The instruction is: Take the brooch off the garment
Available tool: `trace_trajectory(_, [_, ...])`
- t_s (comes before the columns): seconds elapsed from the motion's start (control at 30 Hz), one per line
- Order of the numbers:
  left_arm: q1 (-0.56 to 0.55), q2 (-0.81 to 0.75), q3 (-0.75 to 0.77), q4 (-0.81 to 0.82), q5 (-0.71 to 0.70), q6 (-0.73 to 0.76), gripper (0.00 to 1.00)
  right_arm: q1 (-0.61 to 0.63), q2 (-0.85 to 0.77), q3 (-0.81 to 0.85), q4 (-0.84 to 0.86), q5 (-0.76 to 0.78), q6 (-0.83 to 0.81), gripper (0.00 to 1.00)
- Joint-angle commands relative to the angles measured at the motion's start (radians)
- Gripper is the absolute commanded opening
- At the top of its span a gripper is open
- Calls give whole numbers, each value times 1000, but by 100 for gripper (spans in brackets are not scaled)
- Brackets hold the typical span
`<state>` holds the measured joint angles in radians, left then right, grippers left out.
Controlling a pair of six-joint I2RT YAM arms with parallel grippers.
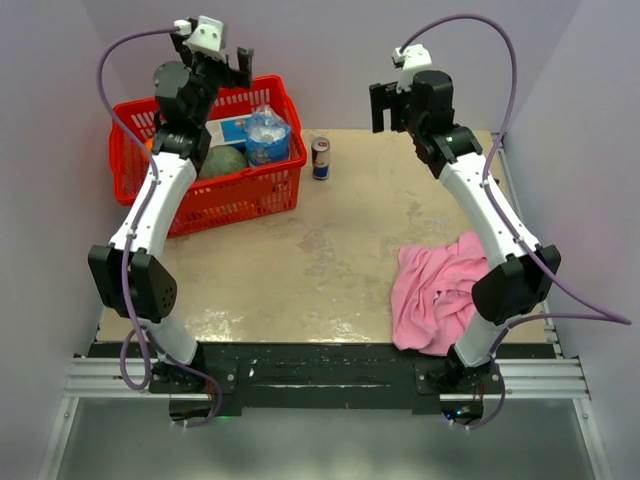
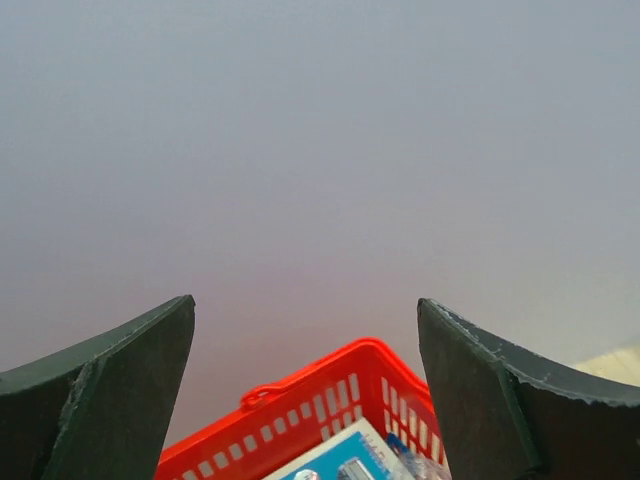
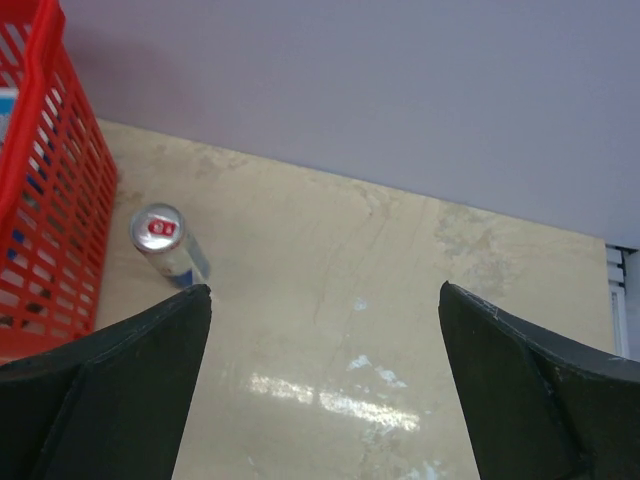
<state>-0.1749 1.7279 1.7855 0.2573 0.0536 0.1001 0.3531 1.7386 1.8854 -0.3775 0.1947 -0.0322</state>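
The garment (image 1: pixel 440 290), a crumpled pink cloth, lies at the near right of the table, partly under my right arm. The brooch is hidden; no small disc shows on the cloth. My left gripper (image 1: pixel 214 62) is raised high over the red basket at the back left, open and empty; in the left wrist view its fingers (image 2: pixel 110 390) frame the basket's far rim. My right gripper (image 1: pixel 392 108) hangs raised over the back of the table, far from the garment, open with nothing between its fingers (image 3: pixel 530 390).
The red plastic basket (image 1: pixel 255 185) at the back left holds a blue-and-white box, a bag and a dark round thing. A drink can (image 1: pixel 321 158) stands right of it, also seen as the can (image 3: pixel 165 242) in the right wrist view. Lilac walls enclose the table.
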Motion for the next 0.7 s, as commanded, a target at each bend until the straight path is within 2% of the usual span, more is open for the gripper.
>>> trace_trajectory(0.0, [-37, -76, -114, -99, 323, 108, 93, -2, -71, -107, -52, -52, -130, 99])
trace_trajectory(0.03, [-57, -112, -153, -125, 400, 137, 88, -3, -89, -138, -72, -113, -164, 98])
trace_trajectory(0.1, [-72, -155, -281, -193, 468, 235, 81, -2, -152, -215, -70, -110, -231, 97])
trace_trajectory(0.13, [-81, -192, -319, -220, 533, 277, 74, -3, -168, -279, -70, -95, -241, 98])
trace_trajectory(0.17, [-86, -205, -352, -301, 551, 371, 70, -5, -195, -308, -70, -72, -262, 98])
trace_trajectory(0.2, [-90, -217, -415, -325, 555, 406, 64, -6, -206, -354, -78, -67, -273, 98])
trace_trajectory(0.27, [-90, -234, -474, -357, 537, 452, 34, -9, -227, -388, -81, -69, -284, 97])
trace_trajectory(0.3, [-90, -229, -507, -365, 522, 457, 12, -9, -243, -411, -84, -75, -285, 96])
trace_trajectory(0.33, [-90, -223, -520, -375, 493, 461, 3, -11, -247, -417, -87, -83, -284, 94])
trace_trajectory(0.43, [-71, -194, -549, -398, 424, 466, 0, -16, -249, -425, -104, -129, -278, 89])
trace_trajectory(0.5, [-29, -174, -542, -388, 430, 399, 0, -23, -232, -413, -136, -181, -281, 80])
trace_trajectory(0.67, [110, -97, -491, -455, 436, 345, 0, -37, -208, -408, -161, -193, -299, 74])
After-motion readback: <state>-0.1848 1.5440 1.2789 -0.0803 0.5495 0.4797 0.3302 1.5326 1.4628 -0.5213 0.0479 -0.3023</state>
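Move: The garment, a crumpled pink cloth, lies about 28 cm back and 16 cm to the right of the right hand, some 36 cm below it; the brooch can't be made out. The soda can stands about 17 cm ahead and 16 cm left of that hand. From the left hand the garment is about 31 cm back, 53 cm right and 47 cm down. The red basket sits roughly level with the left hand fore and aft, 9 cm left, its middle some 36 cm below. Towards the garment, the right hand sinks about 12 cm and draws back 8 cm, tipping its fingers down and narrowing them by roughly a quarter. The left hand swoops down some 23 cm to the basket's near side, also going back and right, shuts fully on nothing, tilts down and swings clockwise, then drifts a few centimetres left again. ##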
